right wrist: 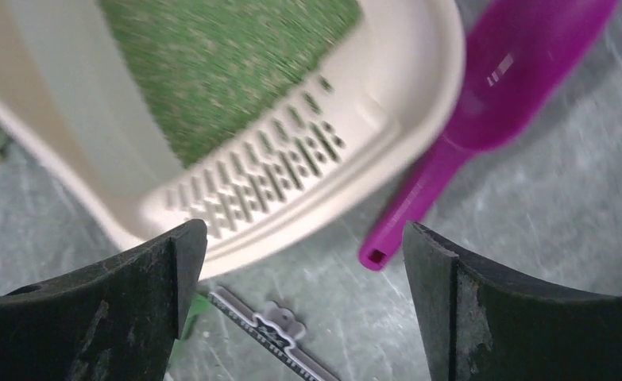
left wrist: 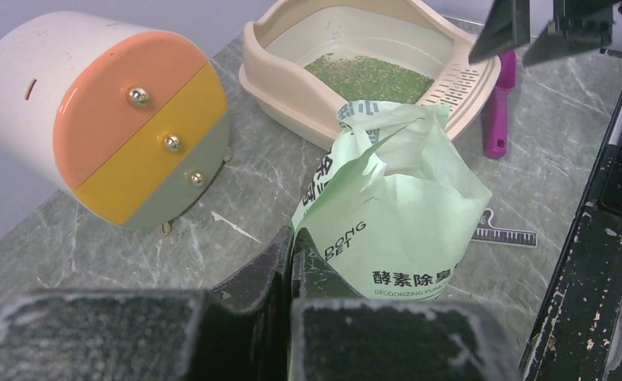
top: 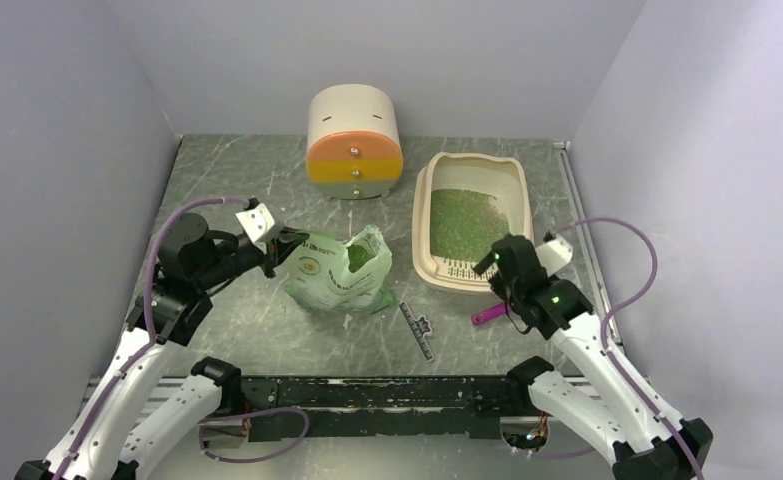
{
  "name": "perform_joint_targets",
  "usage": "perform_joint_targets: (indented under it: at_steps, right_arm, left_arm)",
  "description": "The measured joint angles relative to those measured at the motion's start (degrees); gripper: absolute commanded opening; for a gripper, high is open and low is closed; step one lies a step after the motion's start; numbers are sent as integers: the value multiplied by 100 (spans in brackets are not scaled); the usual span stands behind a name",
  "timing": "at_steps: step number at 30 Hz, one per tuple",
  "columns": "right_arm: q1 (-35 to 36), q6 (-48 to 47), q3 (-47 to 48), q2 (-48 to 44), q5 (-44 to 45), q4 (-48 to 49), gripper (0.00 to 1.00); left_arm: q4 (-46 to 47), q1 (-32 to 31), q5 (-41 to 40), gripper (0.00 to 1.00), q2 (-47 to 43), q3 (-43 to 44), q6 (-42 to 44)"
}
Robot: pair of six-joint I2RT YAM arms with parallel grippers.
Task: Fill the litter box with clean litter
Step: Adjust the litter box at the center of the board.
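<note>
The beige litter box (top: 423, 228) stands at the back right, with a layer of green clean litter (top: 467, 222) inside. A green printed bag (top: 342, 270) stands open at mid-table. My left gripper (top: 285, 243) is shut on the bag's left edge, and its jaws (left wrist: 291, 246) pinch the film. My right gripper (top: 489, 265) hovers open over the box's slotted near end. Nothing sits between its fingers (right wrist: 303, 254). The magenta scoop (right wrist: 498, 87) lies on the table below, beside the box rim (right wrist: 419, 79). Litter (right wrist: 228, 55) shows blurred.
A round beige-and-orange drawer unit (top: 354, 140) stands at the back, left of the box. A black ruler-like strip (top: 418, 331) lies near the front, right of the bag. Purple walls close in three sides. A black rail (top: 367, 392) runs along the near edge.
</note>
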Motion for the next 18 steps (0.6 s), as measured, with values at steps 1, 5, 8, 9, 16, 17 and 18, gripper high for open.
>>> perform_joint_targets:
  at_steps: [1, 5, 8, 9, 16, 17, 18]
  right_arm:
    - [0, 225, -175, -72, -35, -127, 92]
    - [0, 966, -682, -219, -177, -424, 81]
    - [0, 1290, -997, -278, -223, -415, 72]
    - [0, 1344, -1084, -275, -229, -372, 67]
    - [4, 1622, -1394, 424, -337, 59, 60]
    - [7, 1659, -1464, 538, -337, 140, 60]
    - [4, 1696, -1543, 605, -339, 210, 62]
  left_arm:
    - [-2, 0, -4, 5, -9, -2, 0]
    - [-4, 0, -26, 5, -15, -7, 0]
    - [-4, 0, -31, 5, -20, -7, 0]
    - [-4, 0, -37, 5, -26, -7, -2]
    - [-4, 0, -44, 5, -46, -26, -2]
    - [-4, 0, -44, 5, -46, -26, -2]
    - [-4, 0, -44, 5, -46, -26, -2]
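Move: The purple scoop's handle lies some 14 cm below the open right gripper, about 2 cm back and 3 cm to its right. The litter box's middle is roughly 18 cm ahead of that gripper, straight in line and 11 cm below. The ruler tag lies about 7 cm back, 15 cm to the left and 15 cm down. From the left gripper, the scoop handle is around 39 cm to the right, 1 cm back and 29 cm below. Lower the right gripper about 11 cm onto the near end of the scoop handle, drawing back some 4 cm early on the way, clear of the litter box's near rim. Tip the fingers about 15 degrees farther down, turn them slightly clockwise, and narrow them from wide open to a bit over half, so they come close above the handle, one to each side, without gripping. ##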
